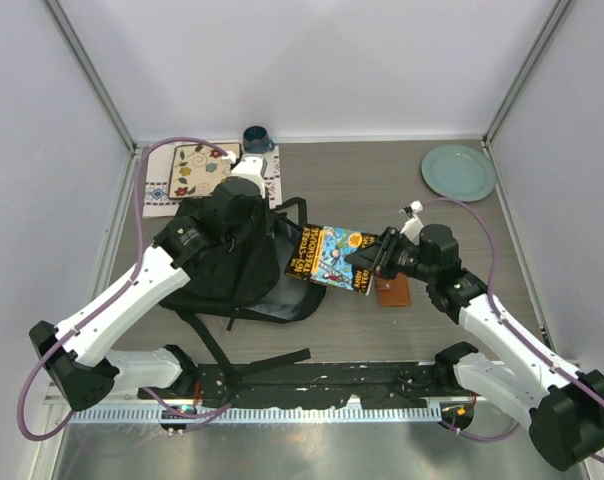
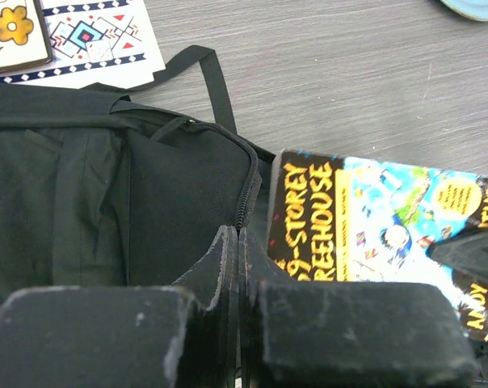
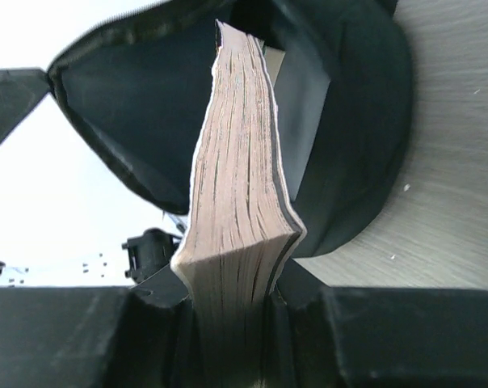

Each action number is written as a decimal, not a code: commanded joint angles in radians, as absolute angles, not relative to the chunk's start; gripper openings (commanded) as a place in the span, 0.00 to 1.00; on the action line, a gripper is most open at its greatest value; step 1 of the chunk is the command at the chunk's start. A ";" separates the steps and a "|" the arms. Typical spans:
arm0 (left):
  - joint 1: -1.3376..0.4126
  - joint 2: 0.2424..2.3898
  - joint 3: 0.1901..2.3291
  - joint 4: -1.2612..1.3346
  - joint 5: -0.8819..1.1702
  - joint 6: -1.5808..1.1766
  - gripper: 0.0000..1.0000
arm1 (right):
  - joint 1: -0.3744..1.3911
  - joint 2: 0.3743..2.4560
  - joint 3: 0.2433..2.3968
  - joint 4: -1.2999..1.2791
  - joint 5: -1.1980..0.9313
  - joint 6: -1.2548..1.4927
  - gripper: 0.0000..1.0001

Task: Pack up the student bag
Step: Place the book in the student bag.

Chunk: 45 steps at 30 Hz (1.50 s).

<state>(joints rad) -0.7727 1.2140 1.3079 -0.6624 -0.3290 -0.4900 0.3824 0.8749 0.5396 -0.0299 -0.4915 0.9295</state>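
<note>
The student bag (image 1: 217, 275) is a black backpack lying left of the table's middle, its mouth turned to the right and held up. My left gripper (image 2: 239, 234) sits over the bag (image 2: 82, 202), shut on the zipper rim of the opening. A colourful paperback book (image 1: 327, 255) hangs flat in the air, and my right gripper (image 1: 370, 262) is shut on its right end. In the right wrist view the book's page edge (image 3: 236, 178) points into the dark open mouth of the bag (image 3: 349, 121). The book's cover (image 2: 373, 218) shows beside the left fingers.
A small brown flat object (image 1: 393, 292) lies on the table under the right gripper. A pale green plate (image 1: 459, 172) is at the back right. A patterned placemat (image 1: 197, 172) and a dark blue cup (image 1: 257, 138) stand at the back left. Bag straps (image 1: 262, 360) trail toward the near edge.
</note>
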 commanded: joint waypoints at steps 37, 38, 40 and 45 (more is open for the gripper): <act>-0.778 1.101 1.296 -0.597 -0.278 -0.552 0.00 | 0.920 1.727 0.948 0.732 -0.085 1.111 0.01; -0.776 1.101 1.293 -0.589 -0.278 -0.554 0.00 | 0.940 1.764 0.965 0.726 -0.062 1.112 0.00; -0.776 1.101 1.287 -0.586 -0.275 -0.560 0.00 | 0.959 1.802 1.009 0.722 0.029 1.137 0.01; -0.776 1.111 1.314 -0.623 -0.308 -0.551 0.00 | 0.988 1.971 1.097 0.776 0.153 1.230 0.01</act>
<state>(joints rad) -0.7727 1.1233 1.2770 -0.6632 -0.2882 -0.5442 0.9718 1.8946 0.9886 0.6205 -0.0170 1.1446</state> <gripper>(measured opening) 0.010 0.270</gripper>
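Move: The right hand holds the book by its edge. The open mouth of the student bag is about 18 cm to its left, 2 cm farther out and some 6 cm lower, and the bag's raised lip is roughly 24 cm left, 5 cm farther out and 9 cm higher. The brown wallet lies about 9 cm right, 1 cm ahead and 17 cm below. From the left hand the mouth is some 6 cm right, 4 cm back and 15 cm below. Keeping its grip on the book, the right hand carries it about 25 cm left into the bag's mouth: first drawing back a couple of centimetres and dipping, rising slightly midway, then easing forward and down again to finish some 7 cm lower, the wrist turned a little counter-clockwise on the way. The left hand stays shut on the bag's raised lip, holding it open and halfway through lifting it and drawing it back by about 2 cm. ##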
